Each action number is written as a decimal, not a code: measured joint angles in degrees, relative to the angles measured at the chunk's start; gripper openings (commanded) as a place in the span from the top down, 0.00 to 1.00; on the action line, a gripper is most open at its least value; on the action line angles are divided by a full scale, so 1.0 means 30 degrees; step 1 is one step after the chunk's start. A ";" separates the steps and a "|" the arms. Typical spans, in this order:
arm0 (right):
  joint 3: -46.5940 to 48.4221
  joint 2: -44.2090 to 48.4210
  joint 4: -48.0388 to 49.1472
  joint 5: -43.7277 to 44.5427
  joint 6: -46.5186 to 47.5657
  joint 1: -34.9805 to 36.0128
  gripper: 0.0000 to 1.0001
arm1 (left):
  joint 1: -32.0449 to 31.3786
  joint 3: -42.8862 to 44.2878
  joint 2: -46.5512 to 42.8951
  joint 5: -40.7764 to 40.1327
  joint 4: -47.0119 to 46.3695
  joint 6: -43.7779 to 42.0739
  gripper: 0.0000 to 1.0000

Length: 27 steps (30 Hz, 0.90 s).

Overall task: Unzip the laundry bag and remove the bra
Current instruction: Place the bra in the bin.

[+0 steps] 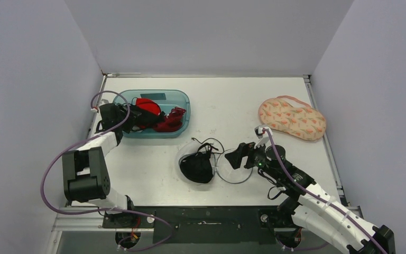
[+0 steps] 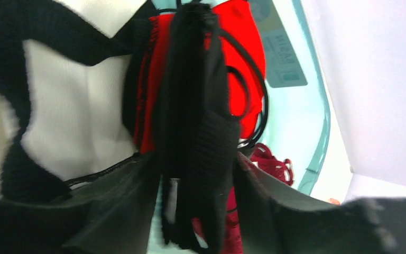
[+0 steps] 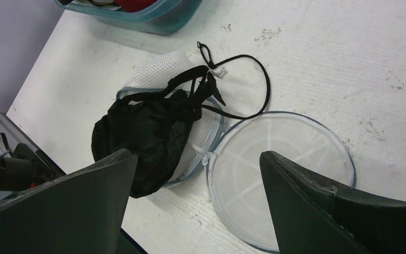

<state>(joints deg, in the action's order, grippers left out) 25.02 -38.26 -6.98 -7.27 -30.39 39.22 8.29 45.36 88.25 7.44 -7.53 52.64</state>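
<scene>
The round white mesh laundry bag (image 1: 233,167) (image 3: 281,168) lies unzipped at mid-table, its lid flipped flat to the right. A black bra (image 1: 196,167) (image 3: 142,132) sits heaped in its other half, straps trailing onto the table. My right gripper (image 1: 239,159) (image 3: 196,154) hovers open well above the bag's lid, holding nothing. My left gripper (image 1: 132,117) (image 2: 195,174) is over the blue bin (image 1: 184,101). Its jaws stand apart around a hanging black garment (image 2: 195,106), with a gap showing on the left side.
The bin (image 2: 318,151) holds a bright red garment (image 1: 147,106) (image 2: 241,53) and a dark red lacy one (image 1: 172,120) (image 2: 273,162). A peach patterned padded piece (image 1: 292,117) lies at the right rear. Walls enclose the table on three sides.
</scene>
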 measured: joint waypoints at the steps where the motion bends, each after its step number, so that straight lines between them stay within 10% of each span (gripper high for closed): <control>1: 0.0000 -0.0044 0.0051 0.0000 0.0044 0.0007 0.10 | 0.0000 0.0007 0.0000 0.0051 -0.0182 0.0117 0.35; 9: 0.0000 -0.0066 0.0262 0.0036 0.0379 0.0073 0.10 | -0.0036 0.0146 -0.0823 -0.0102 -0.0240 0.0168 0.01; 20: 0.0036 -0.0204 0.0051 0.0670 0.0554 0.0073 0.10 | -0.1260 0.0758 -0.5960 -0.2710 0.3614 -0.1027 0.04; 27: 0.0131 -0.1158 0.0699 0.0831 -0.0619 0.0066 0.08 | -0.9333 0.1872 -0.9719 -0.6317 0.6288 -0.3687 0.04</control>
<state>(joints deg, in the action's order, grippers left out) 25.41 -41.74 -4.89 -4.78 -32.25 39.42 -19.70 50.98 59.09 -11.51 11.33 41.58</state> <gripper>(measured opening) 0.899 0.963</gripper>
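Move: The left hand, its fingers already parting around the black bra, is low over the bin, whose middle lies about 2 cm ahead, 4 cm to its right and some 4 cm below. The red bra is roughly 4 cm ahead and 3 cm right; the white bra 6 cm left and 1 cm back; the maroon bra about 14 cm right and 1 cm back. From the right hand the bin is roughly 23 cm ahead and 35 cm left. The left hand opens its fingers from not quite half open to fully wide and lets go of the black bra in the bin, easing up about 3 cm as they spread. It then climbs faster, to some 16 cm in all, drawing back about 7 cm and finally swinging about 12 cm to the right over the bin towards the laundry bag, while the wrist turns clockwise, tips its fingers up and raises its left side, some 30 degrees altogether. ##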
